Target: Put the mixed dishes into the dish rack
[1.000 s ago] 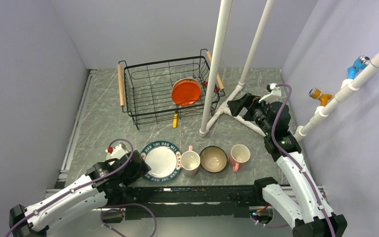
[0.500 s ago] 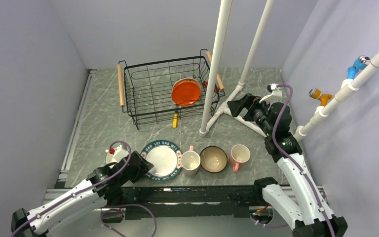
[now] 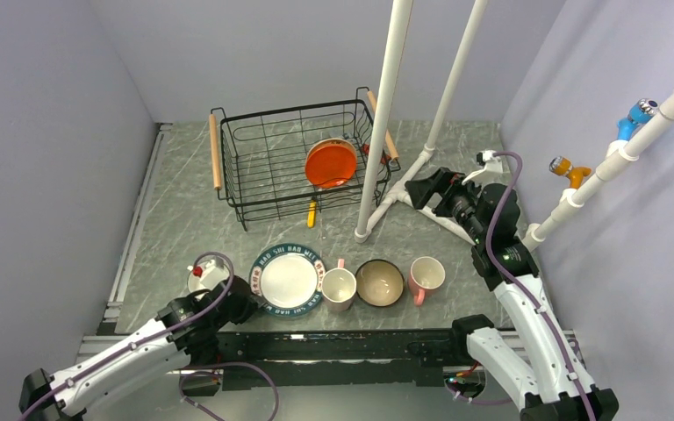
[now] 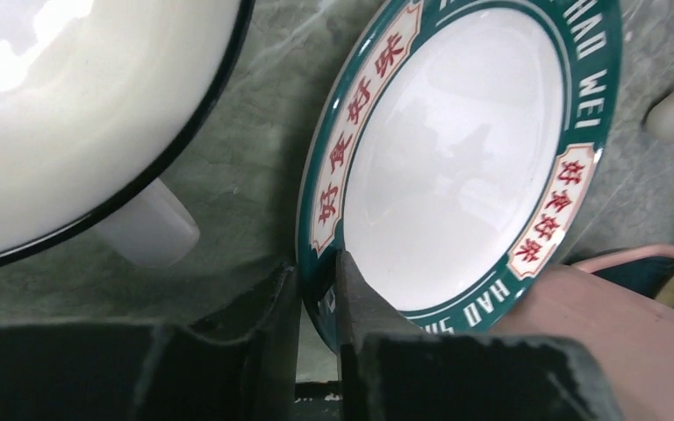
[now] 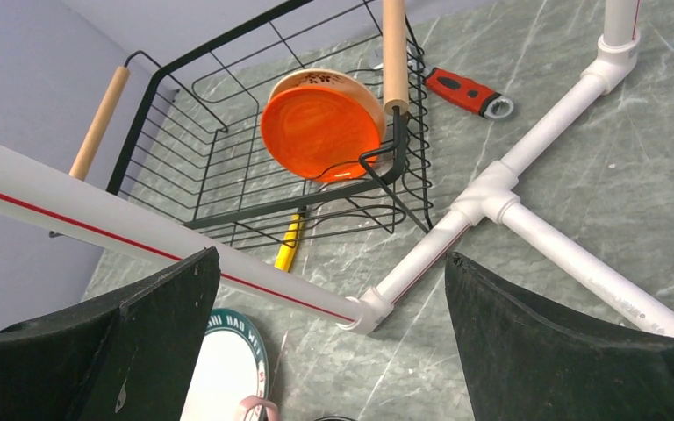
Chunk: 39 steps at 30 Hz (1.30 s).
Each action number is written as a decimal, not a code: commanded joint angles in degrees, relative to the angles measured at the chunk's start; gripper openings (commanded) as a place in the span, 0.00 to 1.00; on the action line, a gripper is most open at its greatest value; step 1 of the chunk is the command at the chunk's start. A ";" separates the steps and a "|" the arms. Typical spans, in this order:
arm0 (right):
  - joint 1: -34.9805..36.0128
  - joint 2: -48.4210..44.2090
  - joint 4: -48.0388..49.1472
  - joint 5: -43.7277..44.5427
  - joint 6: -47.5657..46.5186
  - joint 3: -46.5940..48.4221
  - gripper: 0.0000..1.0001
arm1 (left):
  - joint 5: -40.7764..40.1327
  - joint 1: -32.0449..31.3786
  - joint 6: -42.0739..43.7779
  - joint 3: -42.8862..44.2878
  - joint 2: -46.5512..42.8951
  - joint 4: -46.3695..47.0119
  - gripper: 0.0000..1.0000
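The big plate (image 3: 288,281) with a dark green lettered rim lies near the table's front edge. My left gripper (image 3: 244,300) is shut on its near-left rim, and in the left wrist view the rim (image 4: 316,263) sits between the two fingers. The white handled cup (image 3: 204,274) is just left of it. To the plate's right stand a pink mug (image 3: 338,287), the tan-inside bowl (image 3: 379,282) and a second pink mug (image 3: 426,276). The dish rack (image 3: 217,151) at the back holds the orange-bottomed cream dish (image 3: 331,164) on edge. My right gripper (image 3: 421,189) hangs open over bare table, right of the rack.
A white pipe frame (image 3: 384,114) rises just right of the rack, and its foot pieces (image 5: 491,189) lie on the table. A yellow tool (image 3: 312,213) sticks out under the rack's front. A red-handled tool (image 5: 461,90) lies behind the rack's right handle.
My left gripper has closed onto the plate's rim, and the arm has moved only a little; the white cup is still partly hidden. The right arm has barely moved.
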 commanded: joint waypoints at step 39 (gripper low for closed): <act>0.40 13.44 -17.17 6.85 -3.18 12.41 1.00 | -2.26 -0.20 18.24 36.11 -12.40 -11.51 0.00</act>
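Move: The green-rimmed plate's near-left edge already lies between the left fingertips; the plate's middle is about 6 cm ahead and 7 cm to the right, practically level in height. The enamel cup stands some 13 cm left and 5 cm ahead, and the pale mug about 21 cm right and 3 cm ahead, both a little higher. From the right hand the plate lies roughly 35 cm left, 11 cm back and 27 cm below. Shut the left fingers on the plate's near-left rim, then lift it nearly straight up, about 19 cm, gathering speed and easing some 4 cm left. Tip the left fingertips up by roughly 20 degrees as it climbs, and keep the pinch. Meanwhile lower the empty right gripper 6 to 7 cm beside the white pipe stand, jaws wide, fingers tipping down. ##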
